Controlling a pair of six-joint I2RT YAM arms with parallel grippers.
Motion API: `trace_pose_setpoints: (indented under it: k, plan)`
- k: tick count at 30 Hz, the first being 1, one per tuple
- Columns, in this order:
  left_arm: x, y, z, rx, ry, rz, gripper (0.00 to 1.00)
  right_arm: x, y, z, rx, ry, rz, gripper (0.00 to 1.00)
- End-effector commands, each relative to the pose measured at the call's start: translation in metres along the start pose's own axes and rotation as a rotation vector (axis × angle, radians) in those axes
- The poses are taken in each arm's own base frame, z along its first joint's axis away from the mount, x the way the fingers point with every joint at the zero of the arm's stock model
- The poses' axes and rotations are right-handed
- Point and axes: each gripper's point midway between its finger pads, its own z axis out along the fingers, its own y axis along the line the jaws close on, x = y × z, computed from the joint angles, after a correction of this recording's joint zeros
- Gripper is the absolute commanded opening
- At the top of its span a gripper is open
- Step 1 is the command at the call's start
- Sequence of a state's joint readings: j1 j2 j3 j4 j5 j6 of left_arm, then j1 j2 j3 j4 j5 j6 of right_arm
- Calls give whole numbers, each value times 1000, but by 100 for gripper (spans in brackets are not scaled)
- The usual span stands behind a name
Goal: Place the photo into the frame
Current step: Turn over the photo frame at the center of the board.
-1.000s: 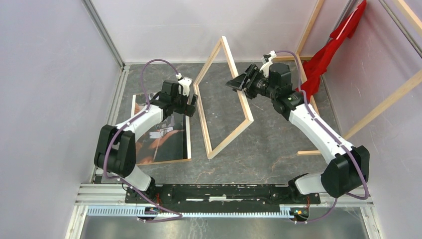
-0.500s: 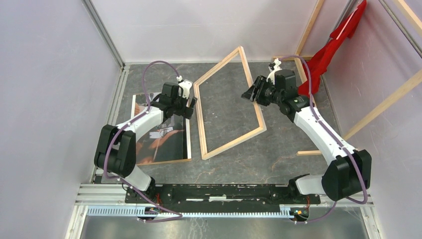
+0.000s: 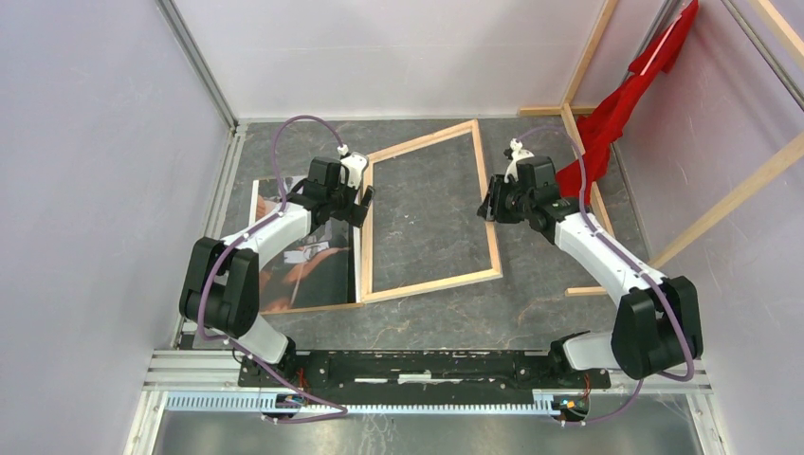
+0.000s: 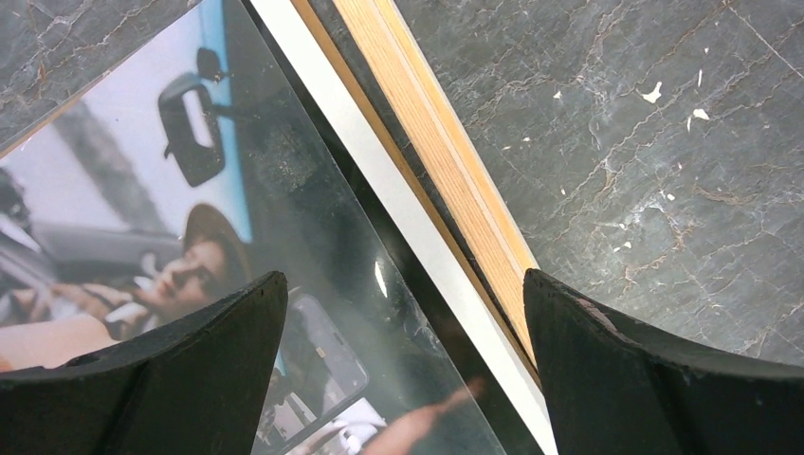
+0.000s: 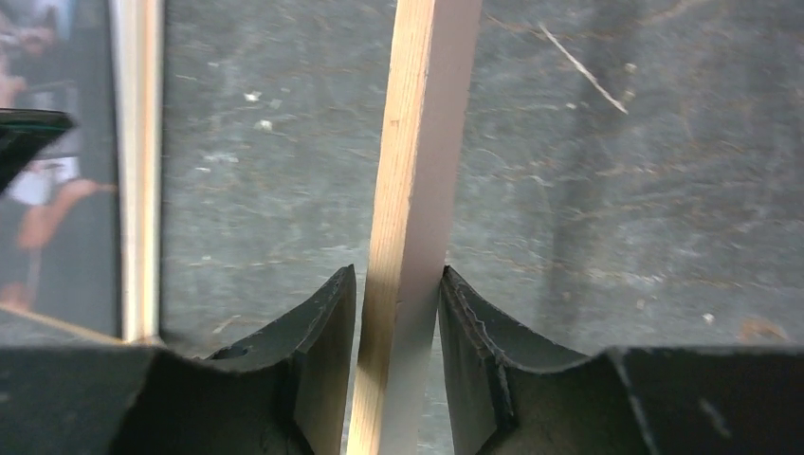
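Observation:
The frame (image 3: 431, 284) slants over the dark table, its right side held up, bare wood side up, in the middle of the top view. My right gripper (image 3: 489, 206) is shut on its right bar; in the right wrist view the wood-and-white bar (image 5: 417, 142) runs between the fingers of that gripper (image 5: 397, 270). The photo (image 3: 313, 265), dark with skin-brown patches, lies face up left of the frame. My left gripper (image 3: 360, 204) hangs open over the photo's right edge. In its wrist view the open gripper (image 4: 403, 277) straddles the glossy photo (image 4: 190, 237) and the frame's left bar (image 4: 446, 180).
A brown board edge (image 3: 313, 306) shows under the photo. A red cloth (image 3: 616, 104) hangs at the back right among bare wooden beams (image 3: 721, 209). Another beam (image 3: 588, 289) lies on the table right of the frame. Walls close in the left and back.
The frame has tipped from standing on edge down to a lower slant. My right gripper went down and right with its bar, and its jaws narrowed. The left arm stayed put.

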State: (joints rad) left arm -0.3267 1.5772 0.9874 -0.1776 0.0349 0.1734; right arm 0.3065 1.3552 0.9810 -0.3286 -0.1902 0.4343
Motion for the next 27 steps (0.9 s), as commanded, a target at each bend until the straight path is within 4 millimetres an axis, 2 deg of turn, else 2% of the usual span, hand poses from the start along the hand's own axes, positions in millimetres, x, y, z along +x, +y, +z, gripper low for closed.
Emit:
trace_pose_setpoints:
  k: [1,7,12,16,19,23,27]
  plan:
    - [-6,4,-3,-8,-21,57,100,-3,-28,8,111,-50,-87,42]
    - [-7,2,-6,6,-21,64,100,14,-74,15,316,24,-154,42]
    - [-5,1,-6,12,-10,69,100,26,-96,25,415,83,-175,43]
    - [-7,0,-9,18,-10,69,100,32,-99,32,422,94,-154,43]
    - [-4,5,-8,-4,-1,83,100,28,-94,36,401,74,-137,52]
    - [4,27,1,-126,20,117,100,17,-87,46,374,41,-127,64]
    - [9,42,19,-208,39,136,100,15,-85,66,346,48,-125,69]
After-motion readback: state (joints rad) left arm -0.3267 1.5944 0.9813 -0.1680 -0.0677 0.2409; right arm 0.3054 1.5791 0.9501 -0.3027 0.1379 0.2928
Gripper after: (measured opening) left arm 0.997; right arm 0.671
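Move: The photo frame stands tilted, its right bar pinched in the right hand, which is roughly 10 cm above the table. The spot where that bar will lie is about 6 cm to the right, 1 cm ahead and 10 cm down. The frame's left bar rests on the table some 27 cm left and 4 cm ahead; the photo board's middle is about 42 cm left, level. From the left hand, the landing spot is around 32 cm right, level ahead, 4 cm down. The frame's raised right bar is lowered by the right hand, down about 9 cm and some 6 cm to the right, away from the photo board; the wrist rolls some 20 degrees, its left side dropping with the frame. At the bottom the fingers open and let go of the bar. The open left hand stays beside the left bar, then eases slightly left. ##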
